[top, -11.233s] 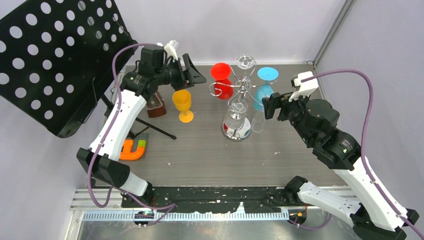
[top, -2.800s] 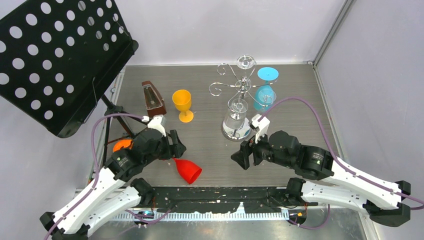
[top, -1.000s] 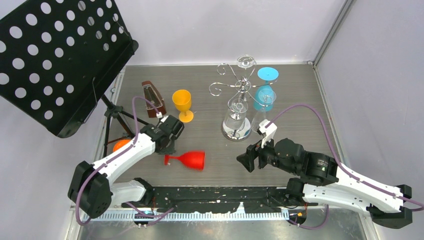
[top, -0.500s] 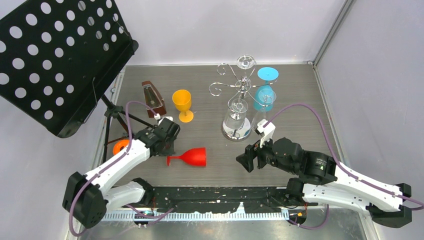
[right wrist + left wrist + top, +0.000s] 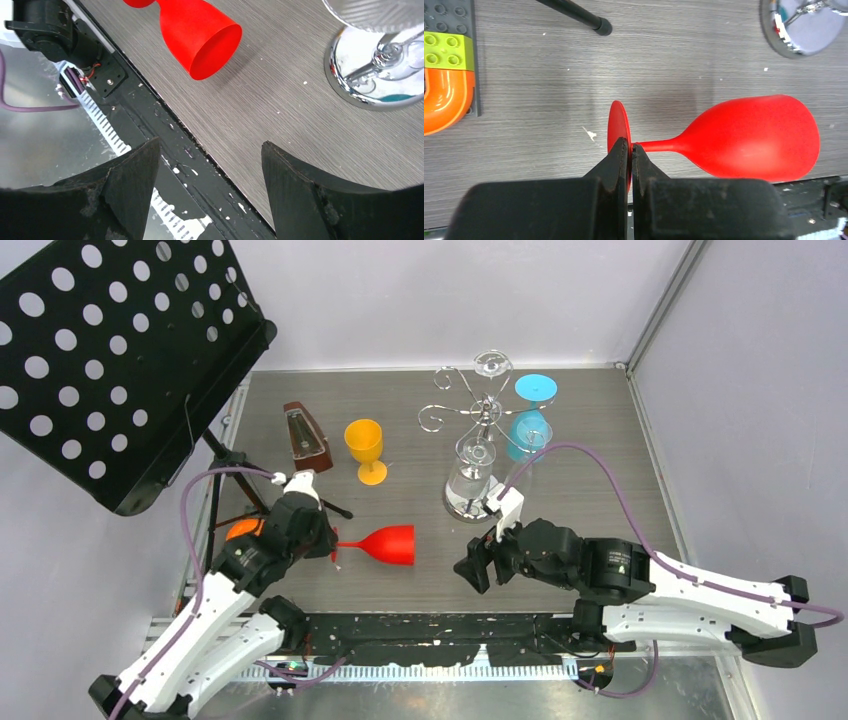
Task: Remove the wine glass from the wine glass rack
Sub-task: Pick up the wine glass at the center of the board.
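Observation:
The red wine glass [image 5: 385, 544] is held on its side above the table, bowl pointing right, away from the wine glass rack [image 5: 482, 410]. My left gripper [image 5: 332, 548] is shut on the rim of its round foot; in the left wrist view the thin red disc sits pinched between the fingertips of the left gripper [image 5: 630, 145], with the stem and bowl [image 5: 749, 137] to the right. My right gripper [image 5: 468, 572] hangs open near the table's front edge, right of the bowl's mouth [image 5: 200, 30], holding nothing. A blue glass [image 5: 528, 412] and a clear glass [image 5: 475, 468] hang on the rack.
A yellow goblet [image 5: 365, 448] and a brown metronome [image 5: 305, 437] stand at the back left. The black perforated music stand [image 5: 110, 350] fills the left side, its tripod leg [image 5: 574, 12] reaching onto the table. An orange curved piece [image 5: 444, 95] lies left. The rack's mirrored base [image 5: 360, 85] is close.
My left gripper has closed on the red glass's foot, and the left arm has swung nearer. The glass has moved from the rack to above the front of the table. My right gripper has moved a little left, still open.

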{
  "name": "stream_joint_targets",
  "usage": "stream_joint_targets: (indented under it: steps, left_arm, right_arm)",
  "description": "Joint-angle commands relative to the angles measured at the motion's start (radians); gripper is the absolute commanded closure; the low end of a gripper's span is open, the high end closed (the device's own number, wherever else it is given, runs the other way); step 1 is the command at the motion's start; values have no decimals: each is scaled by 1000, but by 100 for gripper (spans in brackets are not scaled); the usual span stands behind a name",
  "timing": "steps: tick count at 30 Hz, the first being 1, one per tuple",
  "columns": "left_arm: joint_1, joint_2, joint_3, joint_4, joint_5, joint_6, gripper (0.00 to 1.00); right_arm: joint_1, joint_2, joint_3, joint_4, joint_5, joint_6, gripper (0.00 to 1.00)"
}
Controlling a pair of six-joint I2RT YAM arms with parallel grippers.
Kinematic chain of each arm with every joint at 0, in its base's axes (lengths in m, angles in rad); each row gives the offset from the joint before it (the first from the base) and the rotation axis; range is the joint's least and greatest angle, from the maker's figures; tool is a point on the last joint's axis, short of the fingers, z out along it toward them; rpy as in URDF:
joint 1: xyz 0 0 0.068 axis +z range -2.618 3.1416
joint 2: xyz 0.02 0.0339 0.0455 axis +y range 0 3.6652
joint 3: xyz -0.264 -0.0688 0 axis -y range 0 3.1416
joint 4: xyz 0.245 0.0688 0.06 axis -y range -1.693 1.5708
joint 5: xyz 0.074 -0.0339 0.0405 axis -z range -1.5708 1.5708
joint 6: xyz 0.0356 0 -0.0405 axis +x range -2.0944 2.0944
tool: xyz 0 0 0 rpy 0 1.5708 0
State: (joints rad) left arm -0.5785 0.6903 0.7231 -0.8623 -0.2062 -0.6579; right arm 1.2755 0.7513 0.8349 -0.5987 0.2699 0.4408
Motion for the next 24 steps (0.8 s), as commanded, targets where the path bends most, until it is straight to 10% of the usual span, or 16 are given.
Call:
stream_joint_targets:
  steps: [1,24]
  left_arm:
    - [2,-78,13,5,33,-54,100]
    - [2,-497,-64,247,132,-454,100]
  right_arm:
    - [47,19,91,55,60,3,20]
    - [187,34,185,223,-14,-208,20]
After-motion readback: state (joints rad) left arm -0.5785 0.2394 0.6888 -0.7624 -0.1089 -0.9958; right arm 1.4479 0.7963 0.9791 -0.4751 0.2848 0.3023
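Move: The red wine glass is already in the left fingers by its foot end and lies sideways, its middle about 8 cm to their right and level with them. The open right gripper waits some 27 cm right of the left hand, 6 cm back and 8 cm higher. From the right hand, the red wine glass lies roughly 19 cm left, 6 cm ahead and 8 cm below; the rack is 17 cm ahead, 4 cm left and 6 cm below. Lift the left gripper about 9 cm, easing back slightly, and keep its pinch on the foot end while rolling the wrist some 35 degrees, right side up, and tipping the fingers up, so the bowl swings up towards the right gripper. Meanwhile raise the right gripper about 8 cm, going 4 cm left and a little back, jaws staying wide open, as it turns slightly counter-clockwise without touching the glass. ##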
